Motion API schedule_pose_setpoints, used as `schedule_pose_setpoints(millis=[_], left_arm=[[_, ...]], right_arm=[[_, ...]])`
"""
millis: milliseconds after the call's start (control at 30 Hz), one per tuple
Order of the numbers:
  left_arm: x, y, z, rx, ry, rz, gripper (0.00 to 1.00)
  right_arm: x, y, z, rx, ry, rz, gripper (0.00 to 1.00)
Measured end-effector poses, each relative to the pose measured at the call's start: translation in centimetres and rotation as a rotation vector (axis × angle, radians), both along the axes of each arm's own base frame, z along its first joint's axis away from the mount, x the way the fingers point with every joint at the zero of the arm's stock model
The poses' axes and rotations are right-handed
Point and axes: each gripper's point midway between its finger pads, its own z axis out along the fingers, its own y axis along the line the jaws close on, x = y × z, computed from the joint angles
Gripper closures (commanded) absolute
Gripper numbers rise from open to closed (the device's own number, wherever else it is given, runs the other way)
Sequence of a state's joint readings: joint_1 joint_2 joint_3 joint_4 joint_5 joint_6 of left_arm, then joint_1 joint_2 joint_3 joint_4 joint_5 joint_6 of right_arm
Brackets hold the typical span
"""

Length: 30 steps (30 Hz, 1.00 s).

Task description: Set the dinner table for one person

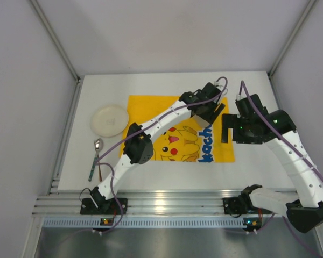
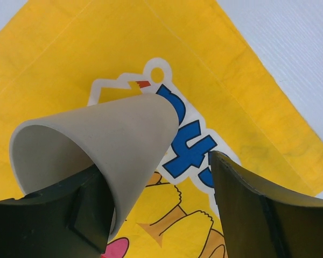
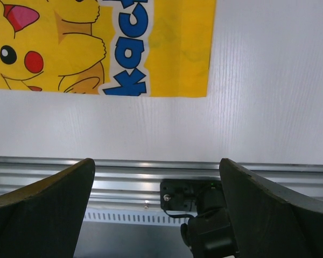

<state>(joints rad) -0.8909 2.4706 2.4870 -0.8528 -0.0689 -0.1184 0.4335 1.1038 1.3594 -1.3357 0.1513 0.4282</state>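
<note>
A beige cup point(image 2: 113, 140) stands with its narrow end on the yellow cartoon mat point(image 2: 70, 54), by the blue lettering, mouth toward the left wrist camera. My left gripper point(image 2: 156, 177) is open around the cup's near wall. One finger point(image 2: 70, 215) is at the cup's mouth, and the other finger point(image 2: 247, 204) stands clear of the wall with mat showing between. From above, the cup point(image 1: 204, 123) shows under the left gripper point(image 1: 207, 115) at the mat's right side. My right gripper point(image 3: 156, 161) hangs open and empty over the dinner table point(image 3: 215, 118) well back from its front rail.
A pale round plate point(image 1: 109, 119) lies on the dinner table point(image 1: 151, 174) left of the mat point(image 1: 151, 107). A spoon point(image 1: 98, 145) and a dark-handled utensil point(image 1: 91, 170) lie below the plate. The right gripper point(image 1: 226, 130) hovers just right of the mat. The aluminium rail point(image 1: 167, 205) runs along the near edge.
</note>
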Motion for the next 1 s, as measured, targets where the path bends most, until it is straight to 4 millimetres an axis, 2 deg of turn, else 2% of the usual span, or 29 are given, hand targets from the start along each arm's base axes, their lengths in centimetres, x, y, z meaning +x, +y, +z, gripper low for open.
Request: schedule_pose_setpoints(millis=[200,333,367,533,667,733,833,900,933,1000], left_arm=[[-1.5,-1.9,0.3,-0.021,-0.012,-0.039,0.27],[-2.6,-3.4,0.8,-0.064,-0.007,-0.060,0.20],[-2.7,-3.8,0.9,-0.077,-0.007,-0.061,0.15],[-2.3,-4.7,2.0,-0.135,-0.025,-0.045,0.01],[-1.5,-4.8,4.1,-0.183,-0.059,-0.017,0.01],[-0.9,-4.4,6.3,-0.220,-0.086,0.011,0.01],[-0.1,-3.2,11.1,-0.292,-0.143,0.057,0.02],[0.5,-1.3,14.9,-0.340,-0.189,0.104,0.02],[1.0,0.3,17.2,-0.363,-0.224,0.143,0.01],[1.3,3.8,20.3,-0.377,-0.276,0.218,0.02]], right_arm=[[0.0,0.1,-0.1,0.002,0.003,0.002,0.00],[-0.3,0.0,-0.4,-0.003,0.015,0.002,0.00],[-0.3,-0.1,-0.5,-0.004,0.017,0.002,0.00],[-0.6,-0.1,-0.7,-0.004,0.023,0.003,0.00],[-0.7,0.0,-0.4,0.011,0.015,0.009,0.00],[-0.7,0.2,0.0,0.023,0.002,0.013,0.00],[0.1,1.0,1.8,0.070,-0.056,0.026,0.00],[0.9,1.6,3.2,0.106,-0.107,0.035,0.00],[1.4,2.0,3.9,0.122,-0.128,0.039,0.00],[2.6,2.7,4.6,0.140,-0.147,0.045,0.00]])
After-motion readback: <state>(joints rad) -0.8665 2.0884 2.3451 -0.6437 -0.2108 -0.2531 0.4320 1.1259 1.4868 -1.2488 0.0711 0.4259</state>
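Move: The released mug lies at the left hand, which has one finger inside its mouth; the mug's middle is about 2 cm ahead of the hand, 3 cm to its left and 6 cm below, with the mouth leaning left. The yellow mat's middle is some 15 cm to the left, 1 cm back and 11 cm below; the plate is about 47 cm to the left, 3 cm ahead and 10 cm below. From the right hand, the mug is roughly 20 cm ahead, 12 cm left and 17 cm below. The left hand, its grip already open, draws its finger out of the mug by backing off low and leftward about 5 cm while the fingers spread fully, then lifts ever faster some 20 cm, swinging back to the right and a little forward and tilting its fingertips up and out by some 30 degrees. The empty right hand stays put at first with its fingers wide open, then late on rises about 5 cm, easing forward and left. ##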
